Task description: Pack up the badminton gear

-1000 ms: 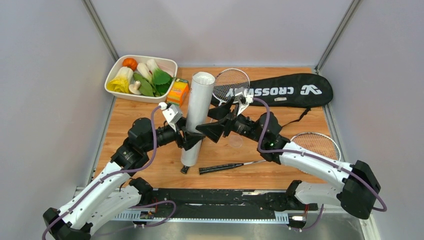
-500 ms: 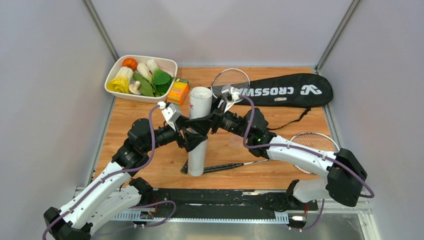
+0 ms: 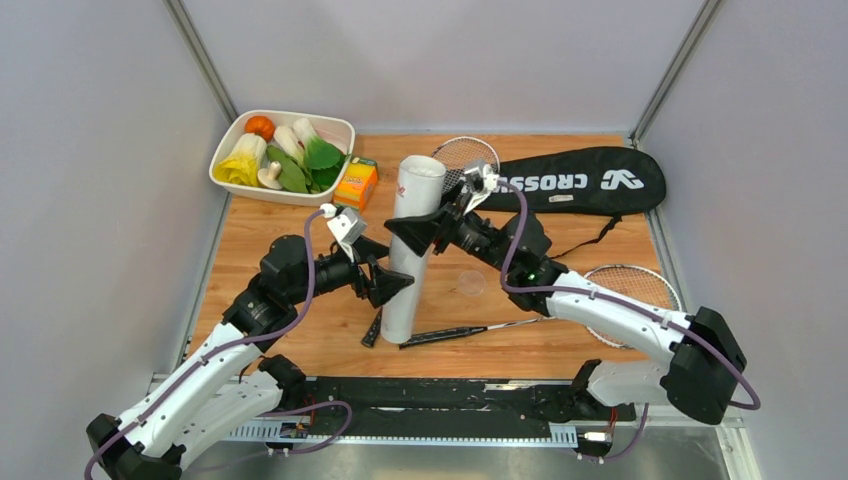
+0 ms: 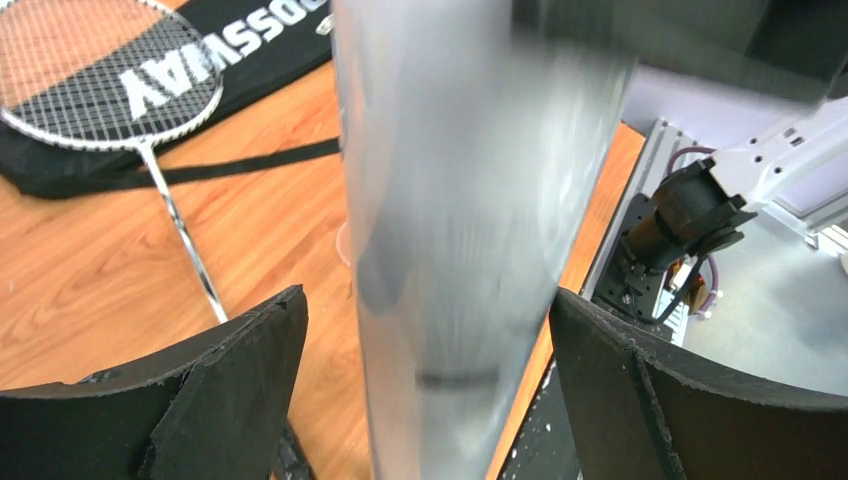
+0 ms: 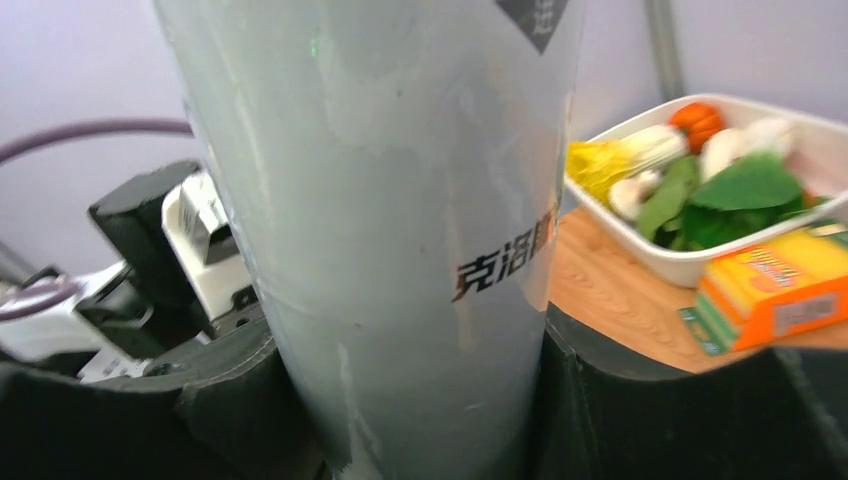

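Note:
The long white tube [image 3: 413, 262] stands nearly upright at mid-table, its open top [image 3: 421, 170] leaning slightly right. My right gripper [image 3: 424, 229] is shut on its upper half, and in the right wrist view both pads press the tube [image 5: 380, 200] at my right gripper [image 5: 410, 400]. My left gripper [image 3: 388, 286] is open just left of the tube. In the left wrist view its jaws stand apart from the tube [image 4: 450, 200] at my left gripper [image 4: 425, 390]. One racket head [image 3: 460, 154] lies on the black CROSSWAY bag [image 3: 590, 180]. The other racket [image 3: 632, 289] lies right, with its handle [image 3: 445, 336] near the tube's foot. No shuttlecocks show.
A white dish of toy vegetables [image 3: 283, 150] sits at the back left, with a small orange-and-green box [image 3: 356, 184] beside it. A small clear disc [image 3: 470, 283] lies on the wood right of the tube. A black handle end [image 3: 372, 330] pokes out left of the tube's base.
My right gripper has closed on the tube's upper half. My left gripper has opened and let go of the tube. The tube now leans more to the right.

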Controlling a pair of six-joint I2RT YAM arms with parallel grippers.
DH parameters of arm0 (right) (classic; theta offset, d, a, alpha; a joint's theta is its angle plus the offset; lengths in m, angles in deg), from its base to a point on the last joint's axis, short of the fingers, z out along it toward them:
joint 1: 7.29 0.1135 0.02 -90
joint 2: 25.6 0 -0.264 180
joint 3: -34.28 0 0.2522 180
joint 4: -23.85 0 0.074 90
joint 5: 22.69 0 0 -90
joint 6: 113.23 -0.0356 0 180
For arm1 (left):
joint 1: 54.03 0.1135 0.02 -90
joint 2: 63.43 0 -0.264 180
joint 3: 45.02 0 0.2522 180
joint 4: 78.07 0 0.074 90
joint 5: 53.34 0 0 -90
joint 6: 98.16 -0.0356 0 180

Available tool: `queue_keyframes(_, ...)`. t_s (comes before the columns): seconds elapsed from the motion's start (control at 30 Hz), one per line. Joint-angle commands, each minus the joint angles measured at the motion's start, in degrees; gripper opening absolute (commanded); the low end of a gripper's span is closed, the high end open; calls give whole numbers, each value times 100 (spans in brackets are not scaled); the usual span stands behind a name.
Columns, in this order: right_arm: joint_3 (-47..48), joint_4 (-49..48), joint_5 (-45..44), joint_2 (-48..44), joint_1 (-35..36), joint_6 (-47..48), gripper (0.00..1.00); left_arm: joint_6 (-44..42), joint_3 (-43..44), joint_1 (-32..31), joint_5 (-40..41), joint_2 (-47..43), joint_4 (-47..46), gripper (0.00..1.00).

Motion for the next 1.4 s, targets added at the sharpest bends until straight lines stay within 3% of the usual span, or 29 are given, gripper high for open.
queue_keyframes(0.0,357,58,-592,-602,-477,132,48,17,412,4,382,36,619,96)
queue_keyframes(0.2,375,366,-346,-953,-1026,405,48,-112,585,-1,358,369,1105,97)
queue_keyframes(0.33,95,329,-189,-1231,-1061,1294,52,-143,802,4,307,721,1427,96)
queue_keyframes(0.6,-1043,-545,-297,-1404,-1066,2495,54,112,821,4,1347,775,1464,93)
queue_keyframes(0.87,-1385,-1233,130,-875,-1065,2313,55,509,1104,8,3339,587,2137,95)
queue_keyframes(1.37,-1277,-1368,251,-655,-1046,1956,55,739,1136,21,3453,863,2203,95)
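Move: The right hand grips the tube's upper part, the tube's middle some 6 cm below and 2 cm back of it, 1 cm left; the clear lid lies on the table about 6 cm ahead, 13 cm right, 30 cm below. Of the racket handles, one lies 8 cm back and 6 cm right, the other 2 cm back and 8 cm left, both as low as the lid. From the left hand, its open fingers already straddling the tube, the lid is 9 cm ahead, 15 cm right, 20 cm below. Rightwards and about 5 cm forward, the right hand carries the tube out from between the left fingers, rising some 5 cm, then lowers it about 10 cm beside the clear lid while tilting its leaning top back, keeping its grip. The left hand, fingers staying wide open, first sinks, then swings left and forward away from the tube, turning some 35 degrees counter-clockwise. ##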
